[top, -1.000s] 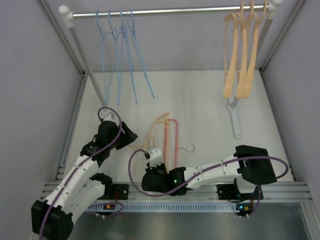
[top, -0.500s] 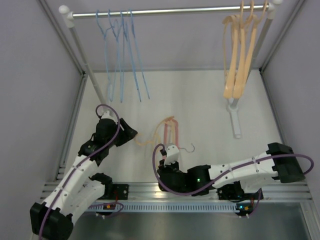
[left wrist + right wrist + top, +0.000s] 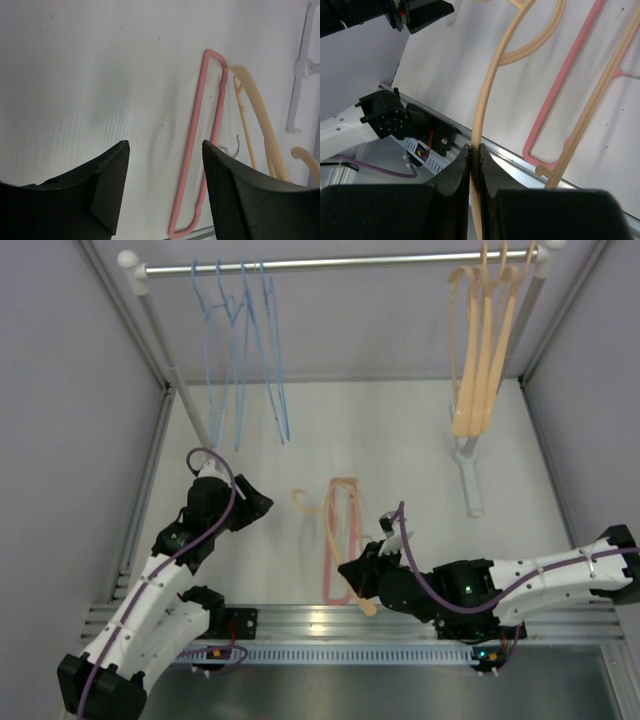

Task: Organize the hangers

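Several thin light-blue hangers (image 3: pixel 245 350) hang at the left end of the silver rail (image 3: pixel 340 262), and several peach hangers (image 3: pixel 480 350) hang at its right end. A pink hanger (image 3: pixel 340 540) with a metal hook (image 3: pixel 235 147) lies flat on the white table. My right gripper (image 3: pixel 360 585) is shut on the ribbed bar of another peach hanger (image 3: pixel 490 75), which crosses over the pink hanger (image 3: pixel 560 85). My left gripper (image 3: pixel 165 145) is open and holds nothing, hovering left of the pink hanger (image 3: pixel 197 125).
A white rail post stands on its foot (image 3: pixel 470 485) on the table at the right. An aluminium frame (image 3: pixel 330 620) runs along the near edge by the arm bases. Grey walls close in both sides.
My right arm has swung right, pulling the gripped peach hanger with it across the pink one. The hanging blue and peach hangers have swung back toward vertical. The left arm barely moved.
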`<state>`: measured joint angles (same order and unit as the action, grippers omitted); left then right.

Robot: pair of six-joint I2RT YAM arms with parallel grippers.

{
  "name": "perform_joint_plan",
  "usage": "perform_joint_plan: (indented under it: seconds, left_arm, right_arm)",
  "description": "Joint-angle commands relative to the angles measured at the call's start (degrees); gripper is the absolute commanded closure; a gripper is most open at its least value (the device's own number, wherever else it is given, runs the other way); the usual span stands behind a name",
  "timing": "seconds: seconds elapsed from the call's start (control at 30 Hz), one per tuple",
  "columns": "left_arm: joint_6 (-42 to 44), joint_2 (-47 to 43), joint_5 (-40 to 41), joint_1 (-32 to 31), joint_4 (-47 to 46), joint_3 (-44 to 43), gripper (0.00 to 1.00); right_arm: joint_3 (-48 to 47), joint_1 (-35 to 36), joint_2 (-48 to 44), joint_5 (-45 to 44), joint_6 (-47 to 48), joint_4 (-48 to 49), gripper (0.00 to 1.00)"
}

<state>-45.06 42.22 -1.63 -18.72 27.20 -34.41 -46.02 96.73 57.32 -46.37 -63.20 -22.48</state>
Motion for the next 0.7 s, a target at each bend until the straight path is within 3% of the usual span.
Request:
perform_joint_plan:
  seconds: [0.0,0.27,0.67]
  left_arm:
    - [0.41,-0.47,0.05,0.53,-0.31,-2.76,0.36]
    - [0.23,0.15,-1.01,0.44,-0.31,-3.03,0.36]
    - [0.32,0.23,-1.36,0.44,-0.48,-2.24,0.36]
  right_arm:
    - [1.54,0.83,-5.01,-2.50,-2.54,0.33,1.00]
    - [2.78,0.92,-14.07,-4.08,-0.61,5.60,1.00]
    - [-4.60,1.01,-17.07,-8.91,6.32,8.59,1.00]
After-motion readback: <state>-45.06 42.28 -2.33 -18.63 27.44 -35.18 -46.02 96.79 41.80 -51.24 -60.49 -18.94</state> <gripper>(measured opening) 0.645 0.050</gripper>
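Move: The right hand already pinches the last wooden hanger; the three wooden hangers on the rail lie about 31 cm ahead of it, 25 cm to its right, with the rail about 27 cm up. The rail's right end is level with them, some 6 cm farther right. The pink hanger lies on the table, 12 cm ahead and 20 cm below. From the left hand, those hung wooden hangers are some 14 cm ahead, 43 cm right, 32 cm up. Keeping its shut grip on the wooden hanger's shoulder, the right hand carries it up about 8.5 cm and some 4 cm to the right, away from the pink hanger and towards the wooden hangers on the rail, the sideways drift easing as the climb goes on. On the way the wrist rolls about 15 to 20 degrees, its left side rising, so that the fingers come up nearer to level. ##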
